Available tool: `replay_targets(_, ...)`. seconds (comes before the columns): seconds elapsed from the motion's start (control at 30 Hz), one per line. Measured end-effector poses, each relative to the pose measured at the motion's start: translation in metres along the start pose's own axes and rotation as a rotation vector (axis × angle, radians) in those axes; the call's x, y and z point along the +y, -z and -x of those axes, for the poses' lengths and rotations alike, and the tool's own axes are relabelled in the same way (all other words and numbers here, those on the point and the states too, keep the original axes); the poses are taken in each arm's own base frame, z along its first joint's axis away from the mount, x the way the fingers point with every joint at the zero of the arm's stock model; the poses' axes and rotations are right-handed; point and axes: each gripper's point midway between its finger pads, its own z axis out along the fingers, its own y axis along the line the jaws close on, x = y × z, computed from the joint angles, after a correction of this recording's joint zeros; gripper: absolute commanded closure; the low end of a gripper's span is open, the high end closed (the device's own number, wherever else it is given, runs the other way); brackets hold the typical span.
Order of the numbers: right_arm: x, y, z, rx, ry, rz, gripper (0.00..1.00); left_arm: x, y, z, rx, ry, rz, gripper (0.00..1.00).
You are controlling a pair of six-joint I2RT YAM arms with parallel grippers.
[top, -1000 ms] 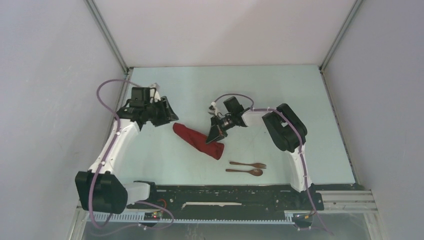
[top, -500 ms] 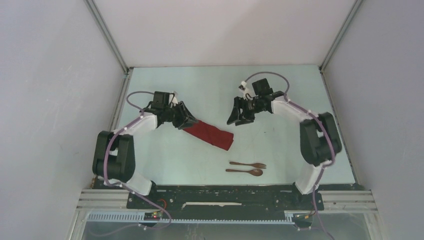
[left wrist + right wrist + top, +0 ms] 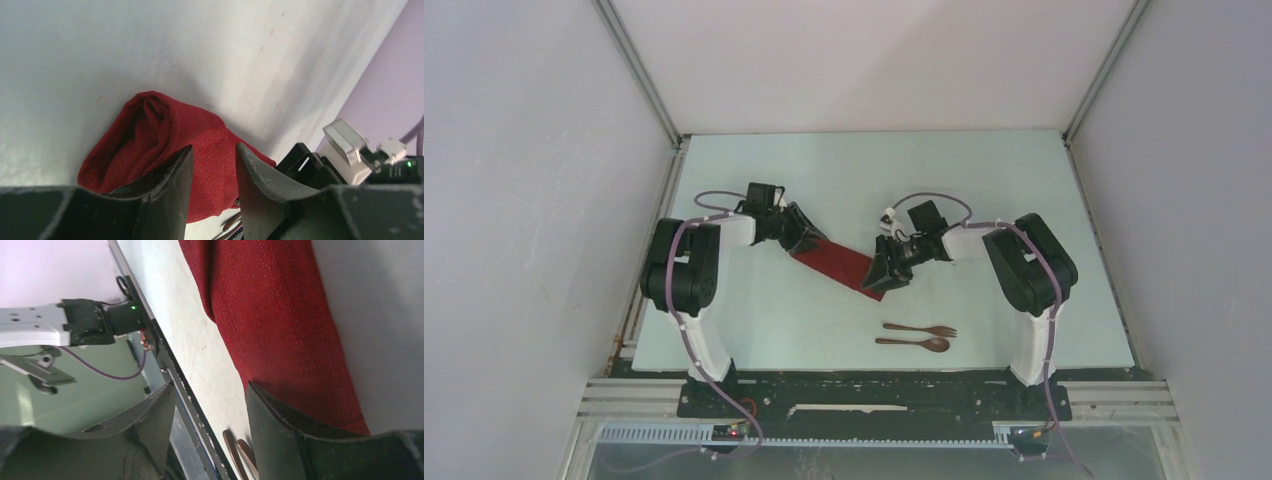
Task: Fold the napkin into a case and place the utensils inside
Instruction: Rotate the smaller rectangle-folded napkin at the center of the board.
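Observation:
The dark red napkin (image 3: 839,268) lies as a narrow folded case, slanting from upper left to lower right on the pale table. My left gripper (image 3: 809,238) is at its upper-left end. In the left wrist view the gripper (image 3: 214,147) is open, and the napkin (image 3: 165,130) shows below and between its fingers. My right gripper (image 3: 886,272) is open at the lower-right end. One of its fingers (image 3: 270,425) rests at the napkin (image 3: 280,315) edge and the other hangs over bare table. The utensils, a fork (image 3: 921,329) and a spoon (image 3: 914,343), lie side by side nearer the front.
A black rail (image 3: 874,385) with both arm bases runs along the table's near edge. Grey walls enclose the left, back and right sides. The utensil handles (image 3: 237,445) show just beyond my right fingers.
My right gripper let go of the napkin, lifted away to the back, then came down again at its lower-right end. My left gripper moved in to the upper-left end. The napkin shifted slightly right.

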Motion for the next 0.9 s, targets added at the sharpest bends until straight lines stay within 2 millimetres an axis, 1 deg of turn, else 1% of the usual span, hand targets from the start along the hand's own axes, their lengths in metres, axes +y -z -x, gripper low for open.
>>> replay_targets(0.03,-0.005,0.002,0.001,-0.001,-0.029,0.025,0.36,-0.004,-0.001,0.003,0.006,-0.002,-0.012,0.5)
replay_targets(0.1,-0.007,0.008,0.008,-0.022,-0.035,0.047,0.35,-0.011,-0.003,0.007,0.004,-0.02,-0.023,0.48)
replay_targets(0.13,-0.007,0.01,0.012,-0.038,-0.028,0.038,0.34,-0.014,-0.003,0.008,0.003,-0.031,-0.024,0.46)
replay_targets(0.2,-0.005,0.014,0.013,-0.054,-0.015,0.005,0.32,-0.019,0.0,0.013,-0.005,-0.056,-0.02,0.43)
replay_targets(0.27,0.006,0.019,0.011,-0.061,0.004,-0.021,0.32,-0.027,0.009,0.017,-0.019,-0.084,-0.019,0.39)
replay_targets(0.37,0.038,0.024,0.01,-0.082,0.078,-0.01,0.32,-0.047,0.041,0.025,-0.082,-0.138,-0.04,0.38)
replay_targets(0.43,0.055,0.023,0.015,-0.099,0.115,0.02,0.33,-0.06,0.059,0.03,-0.127,-0.162,-0.067,0.38)
replay_targets(0.47,0.058,0.021,0.017,-0.103,0.121,0.03,0.33,-0.065,0.066,0.034,-0.147,-0.17,-0.082,0.37)
replay_targets(0.5,0.06,0.017,0.019,-0.105,0.124,0.042,0.33,-0.066,0.068,0.037,-0.157,-0.173,-0.088,0.36)
replay_targets(0.53,0.058,0.012,0.02,-0.102,0.116,0.048,0.33,-0.065,0.066,0.039,-0.161,-0.17,-0.087,0.36)
replay_targets(0.6,0.046,0.003,0.02,-0.093,0.083,0.04,0.33,-0.051,0.052,0.043,-0.151,-0.149,-0.053,0.35)
replay_targets(0.67,0.029,-0.002,0.018,-0.087,0.043,0.021,0.34,-0.026,0.031,0.041,-0.118,-0.113,0.01,0.34)
replay_targets(0.73,0.009,-0.002,0.014,-0.087,-0.007,-0.001,0.34,0.0,0.011,0.036,-0.077,-0.073,0.071,0.34)
replay_targets(0.8,-0.009,0.004,0.01,-0.093,-0.06,-0.022,0.34,0.0,0.011,0.041,-0.083,-0.061,0.064,0.33)
replay_targets(0.9,-0.013,0.012,0.014,-0.114,-0.068,-0.027,0.34,0.005,0.014,0.041,-0.096,-0.067,0.098,0.33)
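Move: The napkin strip slants between my low, open hands. Its middle is some 7 cm to the right of my left hand and 5 cm back, and about 7 cm to the left of my right hand and 3 cm ahead, just below both. From the right hand, the fork lies about 9 cm right and 11 cm back. The spoon lies some 3 cm nearer the base than the fork. I nudge forward with both hands at the napkin's ends, then hop and come back down. My left hand rises about 10 cm and lands some 3 cm forward and 3 cm left, spreading its fingers wider. My right hand hops about 6 cm, swinging left then right, and lands 2 cm forward, slightly right, still open, turned slightly clockwise at its end of the napkin. ##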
